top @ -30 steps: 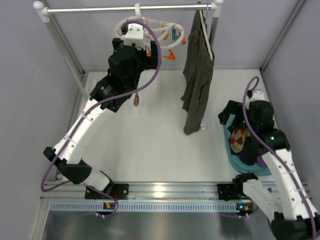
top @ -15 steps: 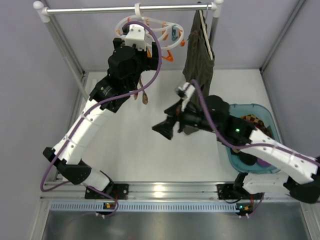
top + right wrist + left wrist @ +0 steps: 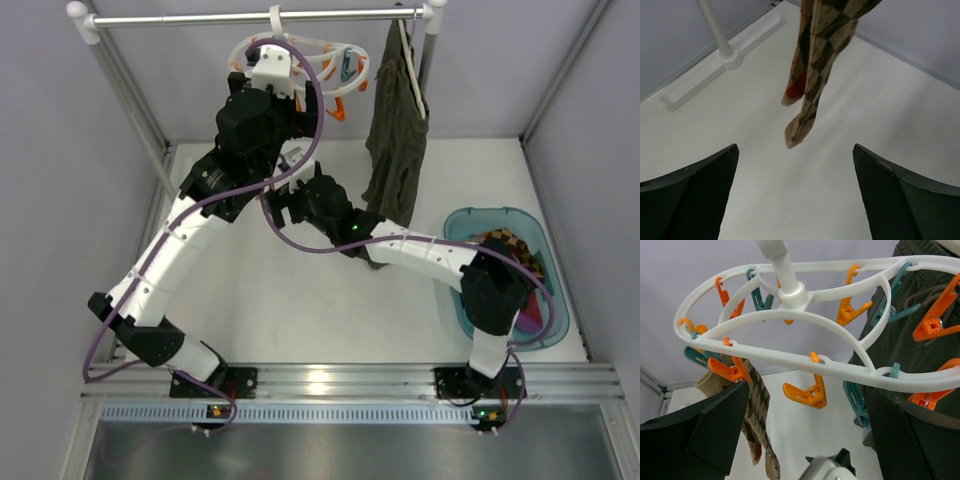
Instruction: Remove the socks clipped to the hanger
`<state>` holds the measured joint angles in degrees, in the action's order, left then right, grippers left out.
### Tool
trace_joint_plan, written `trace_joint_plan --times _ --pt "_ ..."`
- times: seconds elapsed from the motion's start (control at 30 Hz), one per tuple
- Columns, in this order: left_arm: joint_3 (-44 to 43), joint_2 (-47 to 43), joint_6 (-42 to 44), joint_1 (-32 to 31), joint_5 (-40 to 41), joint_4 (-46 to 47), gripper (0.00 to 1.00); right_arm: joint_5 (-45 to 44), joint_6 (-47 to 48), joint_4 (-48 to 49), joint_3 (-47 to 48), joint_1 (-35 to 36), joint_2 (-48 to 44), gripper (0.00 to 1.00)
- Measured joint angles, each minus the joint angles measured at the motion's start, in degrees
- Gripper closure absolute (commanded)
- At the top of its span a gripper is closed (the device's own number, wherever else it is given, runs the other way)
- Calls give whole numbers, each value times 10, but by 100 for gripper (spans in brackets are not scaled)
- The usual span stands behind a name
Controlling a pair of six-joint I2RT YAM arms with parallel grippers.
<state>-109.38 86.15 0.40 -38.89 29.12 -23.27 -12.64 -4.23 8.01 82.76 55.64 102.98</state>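
Observation:
The white hanger hangs from the rail, with orange and teal clips dangling from it. A brown argyle sock is held by an orange clip at its left side. My left gripper is open just under the hanger, holding nothing, with the sock beside its left finger. My right gripper is open and empty, low over the table, facing the hanging argyle sock, whose toe ends a little ahead of it. In the top view the right arm reaches left, beneath the left arm.
A long olive garment hangs from the rail right of the hanger. A teal basin at the right holds several socks. The rack's post and foot stand at the left.
My right arm has swung from the basin leftward across the table to under the hanger. The left arm has stayed at the hanger, with its gripper open.

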Motion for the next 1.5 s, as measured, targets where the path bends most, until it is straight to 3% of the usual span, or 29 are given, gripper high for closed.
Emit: trace_joint_plan --times 0.1,0.33,0.5,0.7,0.9,1.27,1.5 --pt "-13 12 0 0 0 0 2 -3 10 39 19 -23 41 12" --pt "-22 31 0 0 -8 0 2 -22 26 69 125 -44 154 27" --pt "-24 40 0 0 -10 0 2 -43 42 71 157 -46 193 29" --pt "-26 47 -1 0 -10 0 2 -31 48 89 139 -52 185 30" --pt "-27 48 -1 0 -10 0 2 5 47 92 84 -57 150 41" --pt "-27 52 -9 0 -11 0 2 42 47 93 81 -71 134 50" --pt "-27 54 -19 0 -12 1 2 33 54 87 115 -78 142 63"
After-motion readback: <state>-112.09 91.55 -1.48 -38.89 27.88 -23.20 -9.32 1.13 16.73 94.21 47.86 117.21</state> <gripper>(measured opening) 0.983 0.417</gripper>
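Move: From the right gripper, the checkered socks hang about 10 cm ahead and 6 cm to its left, their middle some 8 cm above it; the dark trousers hang roughly 12 cm ahead and 17 cm to its right, about 8 cm up. From the left gripper, the hanger's middle orange clip is 5 cm straight ahead at its own height, the teal clip 4 cm ahead and 4 cm right, and the socks 7 cm ahead, 6 cm left and 12 cm down. Drive the right gripper forward about 10 cm in under the left arm to the hanging socks, dipping some 4 cm, then easing back a little before going forward and up again, and narrow the open fingers by about half around the lower socks without shutting them. Meanwhile bring the wide-open left gripper 2 cm each right, forward and down at the hanger's front rim, its right finger against the teal clip. ##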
